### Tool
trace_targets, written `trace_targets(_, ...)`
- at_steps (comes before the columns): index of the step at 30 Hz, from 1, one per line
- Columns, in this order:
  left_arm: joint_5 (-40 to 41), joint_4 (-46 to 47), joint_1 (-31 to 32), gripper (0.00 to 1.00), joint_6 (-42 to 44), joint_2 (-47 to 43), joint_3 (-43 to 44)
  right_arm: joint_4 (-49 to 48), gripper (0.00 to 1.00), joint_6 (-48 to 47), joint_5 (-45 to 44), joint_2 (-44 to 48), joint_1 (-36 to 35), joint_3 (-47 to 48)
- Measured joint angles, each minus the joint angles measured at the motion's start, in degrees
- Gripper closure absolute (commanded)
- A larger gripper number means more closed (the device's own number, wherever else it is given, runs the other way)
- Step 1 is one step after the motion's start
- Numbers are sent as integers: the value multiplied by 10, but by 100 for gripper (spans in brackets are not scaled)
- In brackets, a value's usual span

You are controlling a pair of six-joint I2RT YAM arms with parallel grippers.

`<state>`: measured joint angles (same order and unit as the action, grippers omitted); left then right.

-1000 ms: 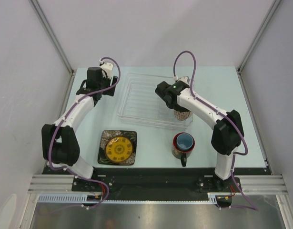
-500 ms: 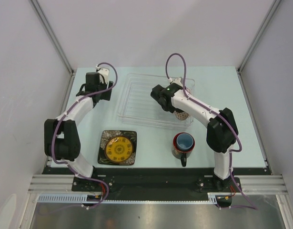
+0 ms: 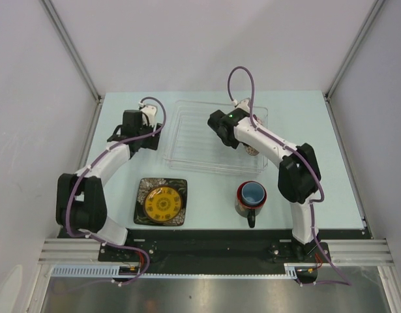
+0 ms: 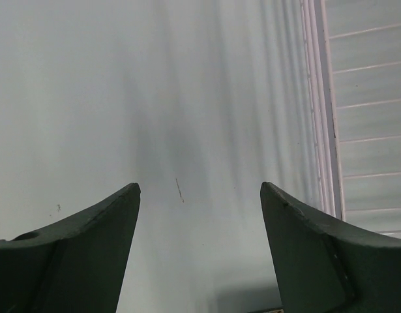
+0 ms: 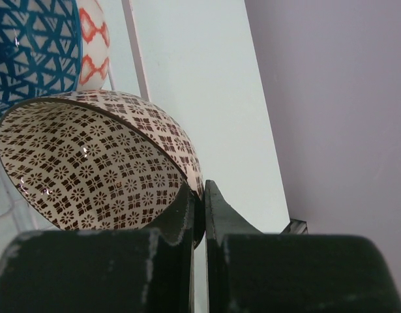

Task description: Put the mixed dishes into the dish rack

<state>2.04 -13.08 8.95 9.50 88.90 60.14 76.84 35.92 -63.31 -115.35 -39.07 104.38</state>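
Note:
My right gripper [image 5: 201, 189] is shut on the rim of the beige bowl [image 5: 89, 163], which has a brown flower pattern and is tilted on its side. From above, that gripper [image 3: 241, 142] holds the bowl [image 3: 252, 150] over the right part of the clear dish rack [image 3: 193, 134]. A blue-white patterned bowl [image 5: 27, 52] lies just beyond it. My left gripper [image 4: 200, 189] is open over bare table, left of the rack's rim [image 4: 323, 130]. The yellow plate [image 3: 162, 202] rests on the black square plate [image 3: 143, 210]. The light blue cup [image 3: 253, 193] sits inside the dark mug [image 3: 241, 207].
An orange-and-white patterned piece [image 5: 92, 42] shows beside the blue bowl. White walls and metal posts close in the table [image 3: 298, 117] on three sides. The right arm's purple cable [image 3: 234, 81] loops above the rack.
The right arm has carried the beige bowl from the rack's near right edge further back over the rack. The left arm has moved lower and slightly toward the near side, still open.

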Motion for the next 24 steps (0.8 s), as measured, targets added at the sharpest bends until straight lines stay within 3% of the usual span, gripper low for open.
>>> trace_targets(12,-37,-17,9,21,-12,-61,-9,0,100,-5,-7,-83,52,44)
trace_targets(24,-49,-30,85,21,-25,-64,-34,5,98,-12,-3,-89,51,43)
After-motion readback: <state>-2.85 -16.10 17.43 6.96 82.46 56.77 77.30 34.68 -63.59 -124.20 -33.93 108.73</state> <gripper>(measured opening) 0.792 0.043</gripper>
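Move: The patterned bowl is pinched by its rim in the right hand; its slot in the right-hand part of the dish rack lies about 3 cm ahead, 4 cm to the right and 9 cm below. The blue bowl stands some 11 cm ahead and 3 cm right, the red mug 19 cm back and 1 cm right. From the left hand the nearest stretch of the rack's left rim is level with it, 6 cm right, and the square plate 21 cm back, 3 cm right. The right hand keeps its pinch on the patterned bowl and takes it forward, right and down, about 3 cm each way, into the rack short of the blue bowl, then stops sinking and eases back left by under a centimetre. Meanwhile the open left hand lifts nearly 3 cm and sinks most of that again while going about 7 cm right and 4 cm back towards the rack's left rim, turning some 10 degrees clockwise; whether it touches the rim can't be seen. ##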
